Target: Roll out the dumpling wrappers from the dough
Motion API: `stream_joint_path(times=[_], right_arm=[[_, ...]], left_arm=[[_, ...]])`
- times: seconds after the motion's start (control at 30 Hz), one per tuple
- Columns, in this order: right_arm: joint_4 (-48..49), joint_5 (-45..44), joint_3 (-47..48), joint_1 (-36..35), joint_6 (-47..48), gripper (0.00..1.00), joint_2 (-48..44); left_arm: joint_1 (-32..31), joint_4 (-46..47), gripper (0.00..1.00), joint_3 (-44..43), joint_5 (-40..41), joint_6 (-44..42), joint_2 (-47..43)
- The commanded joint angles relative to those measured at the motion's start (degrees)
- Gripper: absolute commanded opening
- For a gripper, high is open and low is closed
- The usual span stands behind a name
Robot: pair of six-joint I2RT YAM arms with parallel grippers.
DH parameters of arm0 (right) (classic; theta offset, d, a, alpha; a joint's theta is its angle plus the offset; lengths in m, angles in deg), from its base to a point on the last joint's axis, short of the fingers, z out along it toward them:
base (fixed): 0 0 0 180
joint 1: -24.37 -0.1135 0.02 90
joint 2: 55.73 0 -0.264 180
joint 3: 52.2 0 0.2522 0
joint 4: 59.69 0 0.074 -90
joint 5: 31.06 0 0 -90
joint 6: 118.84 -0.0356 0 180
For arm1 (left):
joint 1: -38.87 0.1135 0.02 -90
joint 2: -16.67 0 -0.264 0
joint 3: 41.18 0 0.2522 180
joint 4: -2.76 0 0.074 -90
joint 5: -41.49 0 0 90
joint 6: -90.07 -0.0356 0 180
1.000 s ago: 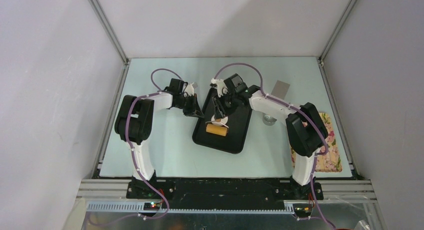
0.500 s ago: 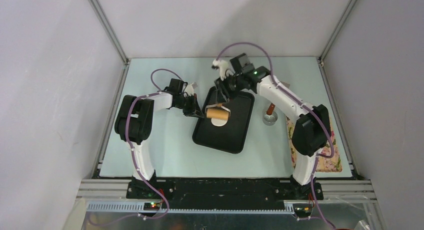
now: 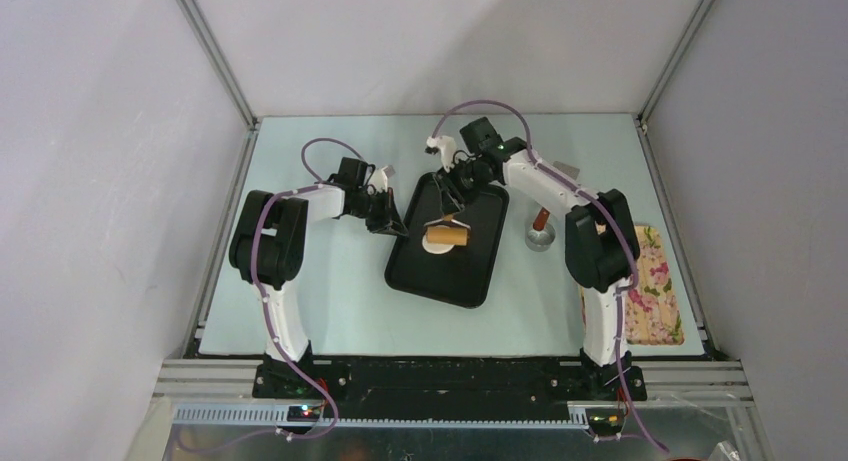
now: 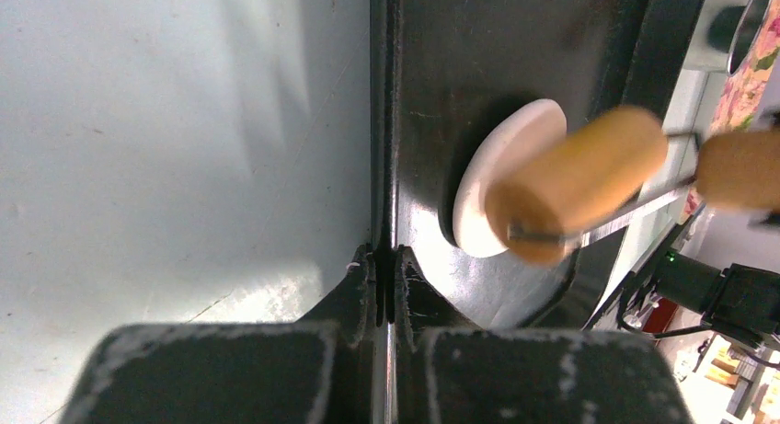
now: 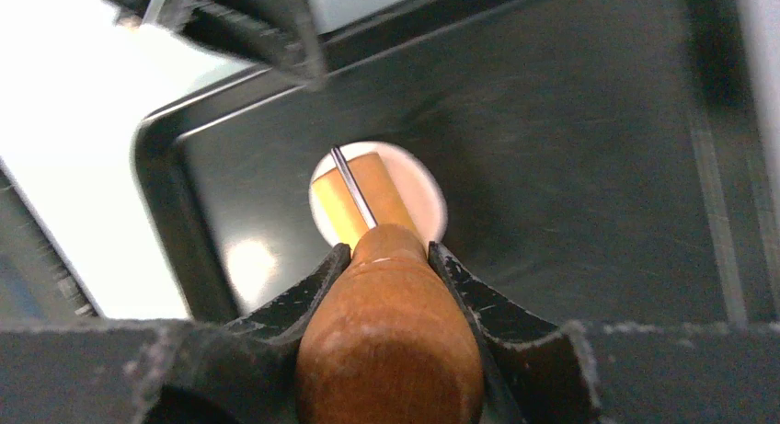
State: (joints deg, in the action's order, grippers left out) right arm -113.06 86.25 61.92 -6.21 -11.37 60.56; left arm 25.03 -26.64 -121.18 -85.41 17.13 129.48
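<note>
The dough is a flat white disc on the black tray. A light wooden roller lies across the dough's top. My right gripper is shut on the roller's dark wooden handle, seen from behind, with the roller over the dough. My left gripper is shut on the tray's left rim. In the left wrist view the roller covers the right side of the dough.
A round steel cup with a brown-handled tool in it stands right of the tray. A floral cloth lies at the table's right edge. A grey card shows behind the right arm.
The roller went from the near edge of the dough to its far edge, then came back a little onto it. The right arm swung with it. The left arm stayed still.
</note>
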Motion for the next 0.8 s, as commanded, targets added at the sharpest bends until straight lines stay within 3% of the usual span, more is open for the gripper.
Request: stream_joint_path(times=[0.0, 0.43, 0.6, 0.77], right_arm=[[0.64, 2.51, -5.4, -0.95, 3.45, 0.0, -2.45], [-0.6, -1.25, -12.78, -1.6, 2.59, 0.0, -1.17], [-2.48, 2.8, -13.78, -1.74, 3.44, 0.0, -3.27], [-4.38, 9.01, -8.23, -0.89, 3.5, 0.0, -8.91]], left_arm=[[0.53, -5.54, 0.0, 0.68, 3.64, -0.9, 2.51], [0.55, -5.53, 0.0, 0.76, 3.84, -0.9, 2.5], [0.55, -5.51, 0.0, 0.67, 3.73, -0.89, 2.53], [0.51, -5.5, 0.0, 0.67, 3.65, -0.89, 2.57]])
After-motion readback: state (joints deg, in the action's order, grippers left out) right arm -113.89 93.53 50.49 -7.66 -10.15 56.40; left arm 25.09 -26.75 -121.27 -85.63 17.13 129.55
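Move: The right hand holds the roller by its handle. The dough lies about 5 cm back towards the base, 2 cm to the left and 11 cm below that hand; the roller's barrel is over the dough, 5 cm back from the hand, level sideways and 8 cm below. The pinched tray rim is about 9 cm left, 3 cm back and 11 cm below. From the left hand, the dough is some 7 cm right, 2 cm back and 1 cm lower. Right hand draws the roller back some 6 cm, sinking, off the dough; left keeps pinching the tray rim. ##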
